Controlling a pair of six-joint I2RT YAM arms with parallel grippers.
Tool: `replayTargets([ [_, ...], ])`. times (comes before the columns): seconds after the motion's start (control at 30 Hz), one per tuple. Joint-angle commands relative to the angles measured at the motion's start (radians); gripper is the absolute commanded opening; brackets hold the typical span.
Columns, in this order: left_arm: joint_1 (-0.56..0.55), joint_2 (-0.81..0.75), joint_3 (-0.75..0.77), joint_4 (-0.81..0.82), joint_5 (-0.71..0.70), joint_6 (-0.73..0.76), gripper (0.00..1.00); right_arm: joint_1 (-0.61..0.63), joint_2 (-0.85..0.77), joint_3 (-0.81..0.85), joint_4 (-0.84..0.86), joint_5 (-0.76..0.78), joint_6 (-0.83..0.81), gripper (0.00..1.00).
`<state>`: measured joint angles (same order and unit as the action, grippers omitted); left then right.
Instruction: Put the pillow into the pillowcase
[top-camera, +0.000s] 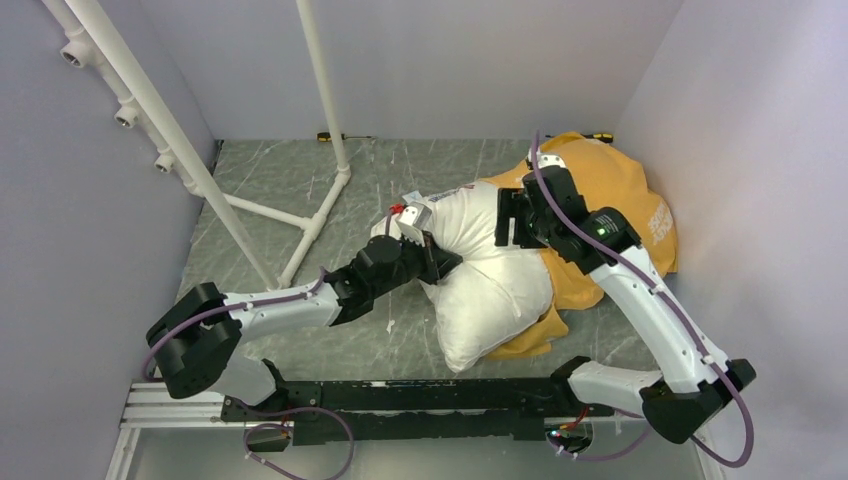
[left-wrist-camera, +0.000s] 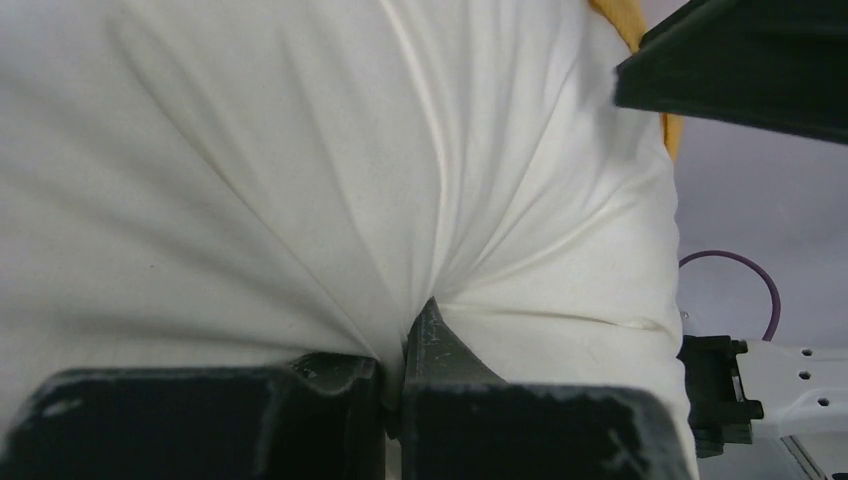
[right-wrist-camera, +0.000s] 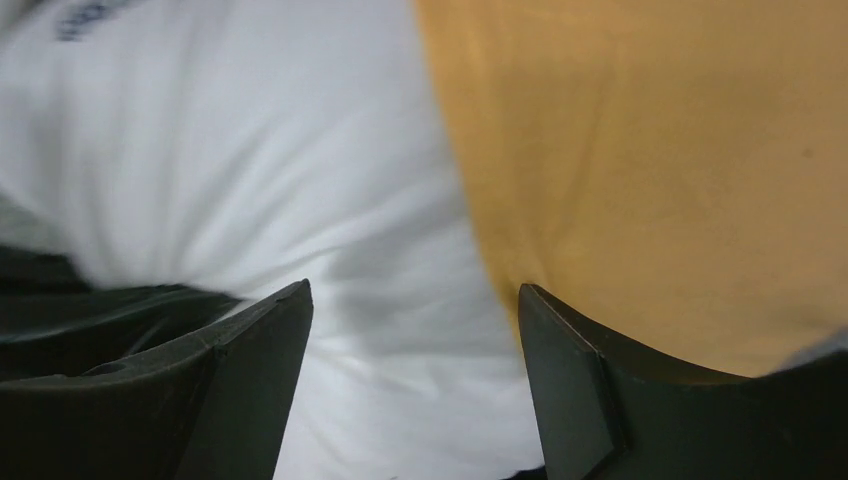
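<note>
The plump white pillow (top-camera: 490, 285) lies mid-table, its right part inside the yellow-orange pillowcase (top-camera: 625, 195) and its left part sticking out. My left gripper (top-camera: 440, 262) is shut on a pinched fold of the pillow (left-wrist-camera: 300, 180) at its left side; the fold runs down between the jaws of the left gripper (left-wrist-camera: 400, 365). My right gripper (top-camera: 508, 218) is open above the case's edge. In the right wrist view the right gripper (right-wrist-camera: 415, 300) straddles the line where the pillow (right-wrist-camera: 250, 180) meets the pillowcase (right-wrist-camera: 650, 170), with nothing clamped.
A white pipe frame (top-camera: 300, 215) stands on the left of the marbled table (top-camera: 300, 170). Grey walls close in the left, back and right. A small yellow-black tool (top-camera: 330, 136) lies at the back edge. The black rail (top-camera: 400, 400) runs along the near edge.
</note>
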<state>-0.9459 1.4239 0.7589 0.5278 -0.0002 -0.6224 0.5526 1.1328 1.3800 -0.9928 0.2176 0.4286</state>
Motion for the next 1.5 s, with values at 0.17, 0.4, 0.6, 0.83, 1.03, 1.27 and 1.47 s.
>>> replayTargets([
  [0.17, -0.028, 0.02, 0.037, 0.042, -0.039, 0.036, 0.0, -0.034, 0.075, -0.002, -0.09, 0.401, -0.044, 0.74],
  [0.4, -0.035, 0.026, 0.031, 0.039, -0.047, 0.033, 0.0, -0.096, 0.082, -0.041, -0.01, 0.408, -0.103, 0.63],
  [0.6, -0.036, 0.018, 0.032, 0.035, -0.046, 0.037, 0.0, -0.111, 0.092, -0.043, 0.046, 0.343, -0.156, 0.0],
  [0.83, -0.036, -0.041, -0.039, 0.141, -0.1, 0.028, 0.0, -0.106, 0.112, 0.117, 0.126, -0.115, -0.225, 0.0],
  [1.03, -0.063, -0.155, -0.034, 0.121, -0.151, 0.14, 0.0, -0.045, 0.187, 0.254, 0.259, -0.636, -0.147, 0.0],
  [1.27, -0.152, -0.183, 0.002, 0.27, -0.344, 0.323, 0.0, 0.088, 0.263, 0.285, 0.459, -0.945, 0.071, 0.0],
  [1.47, -0.184, -0.16, 0.07, 0.405, -0.472, 0.508, 0.0, 0.202, 0.284, 0.285, 0.521, -0.975, 0.149, 0.0],
])
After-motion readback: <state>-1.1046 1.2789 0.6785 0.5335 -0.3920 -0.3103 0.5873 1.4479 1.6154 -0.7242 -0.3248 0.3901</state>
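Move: Some 7 cm to the right hand's right and 3 cm ahead, about 5 cm below its open fingers, lies the upper fold of the pillowcase hem. The bulk of the case spreads about 18 cm to its right, level with it and roughly 10 cm lower. The exposed white pillow is centred about 5 cm left, 8 cm back and 8 cm below. From the left hand, already pinching the pillow, the hem is about 18 cm right and 6 cm ahead, near its height. Reaching right about 9 cm, with a little forward and down, the right hand shuts on the pillowcase hem. It then hauls the cloth some 23 cm left over the pillow, rising about 7 cm and turning counter-clockwise. The left hand keeps its pinch on the pillow, near still at first, then moves about 4 cm left and tips up some 15 degrees. ##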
